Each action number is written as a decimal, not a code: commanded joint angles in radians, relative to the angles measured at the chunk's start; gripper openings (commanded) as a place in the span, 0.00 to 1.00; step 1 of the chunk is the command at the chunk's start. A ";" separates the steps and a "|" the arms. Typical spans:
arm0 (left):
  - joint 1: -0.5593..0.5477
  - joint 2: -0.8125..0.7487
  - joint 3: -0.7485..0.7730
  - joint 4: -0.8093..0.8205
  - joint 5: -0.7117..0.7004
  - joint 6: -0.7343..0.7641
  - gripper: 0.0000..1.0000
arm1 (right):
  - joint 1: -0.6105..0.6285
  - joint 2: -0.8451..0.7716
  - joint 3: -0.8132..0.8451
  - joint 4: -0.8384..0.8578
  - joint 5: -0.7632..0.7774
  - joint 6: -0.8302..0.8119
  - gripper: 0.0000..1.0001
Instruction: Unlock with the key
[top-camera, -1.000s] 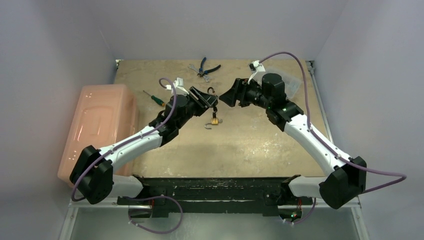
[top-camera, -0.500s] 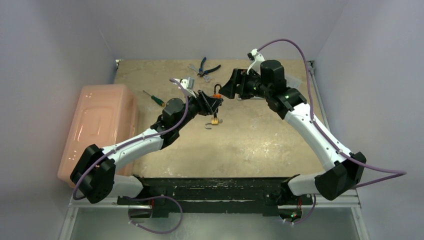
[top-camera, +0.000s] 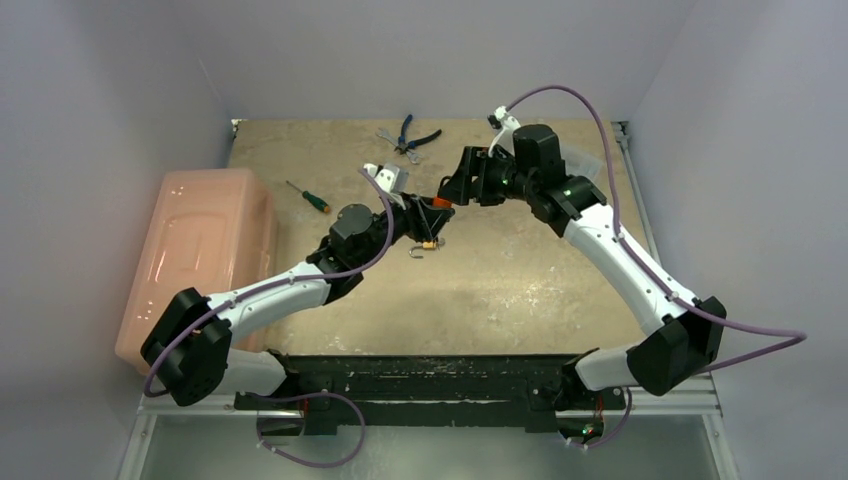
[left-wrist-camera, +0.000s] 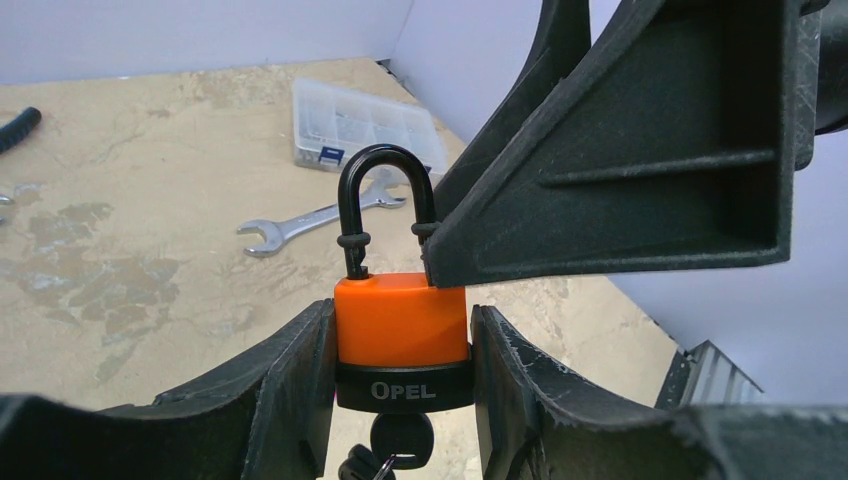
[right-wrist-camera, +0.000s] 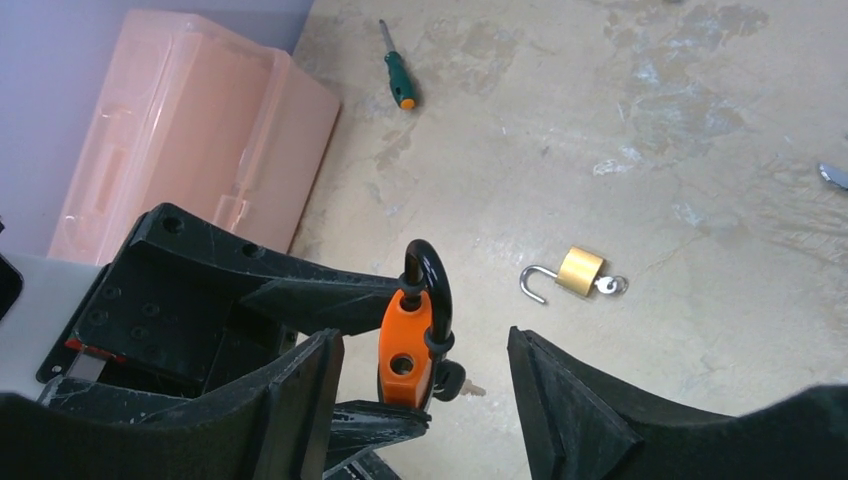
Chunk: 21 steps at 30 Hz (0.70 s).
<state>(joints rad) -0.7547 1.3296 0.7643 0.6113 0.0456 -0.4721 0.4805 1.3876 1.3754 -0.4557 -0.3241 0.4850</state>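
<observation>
An orange padlock (left-wrist-camera: 400, 320) with a black shackle is held upright above the table, my left gripper (left-wrist-camera: 402, 310) shut on its sides. A black-headed key (left-wrist-camera: 402, 440) sticks in its underside. In the right wrist view the padlock (right-wrist-camera: 403, 345) shows an empty hole in its top, and one shackle leg runs down beside the body. My right gripper (right-wrist-camera: 425, 335) is open around the padlock's top. Its fingers (left-wrist-camera: 620, 180) stand clear of the body. From above, both grippers meet at the padlock (top-camera: 437, 203).
A small brass padlock (top-camera: 428, 243) lies open on the table below the grippers. A green screwdriver (top-camera: 308, 196), blue pliers (top-camera: 412, 135) and a wrench (left-wrist-camera: 310, 220) lie further back. A pink box (top-camera: 200, 250) stands at the left, a clear parts case (left-wrist-camera: 360, 120) at the back right.
My right gripper has turned slightly and now straddles the padlock's top. The left arm has turned the padlock up toward it and kept its grip.
</observation>
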 joint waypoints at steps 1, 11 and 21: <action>-0.015 -0.013 0.020 0.084 -0.019 0.070 0.00 | 0.023 -0.016 -0.023 0.038 -0.033 0.021 0.68; -0.039 -0.018 0.027 0.061 -0.042 0.110 0.00 | 0.058 0.016 -0.036 0.045 -0.023 0.030 0.51; -0.045 -0.032 0.024 0.055 -0.067 0.138 0.00 | 0.068 0.032 -0.051 0.019 -0.021 0.006 0.20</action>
<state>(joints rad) -0.7891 1.3296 0.7643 0.5709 0.0021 -0.3687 0.5365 1.4208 1.3251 -0.4355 -0.3302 0.5114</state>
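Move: The right hand's open fingers stand around the orange padlock that the left fingertips hold upright, its body about 1 cm back, 3 cm left and 2 cm below the right hand point. For the left hand the padlock is right between the pads. The black-headed keys hang some 5 cm below the padlock's middle. The brass lock lies on the table, roughly 6 cm farther out and 5 cm left of the right hand, some 27 cm below. Left and slightly back first, then mostly down, the right hand eases about 4 cm onto the orange padlock, its wrist barely turning. Its fingers close from wide to fairly narrow and, by the end, begin to pinch the body's front and back faces below the shackle. The left hand keeps its grip on the body's sides, sinking about 1 cm with a slight roll. ##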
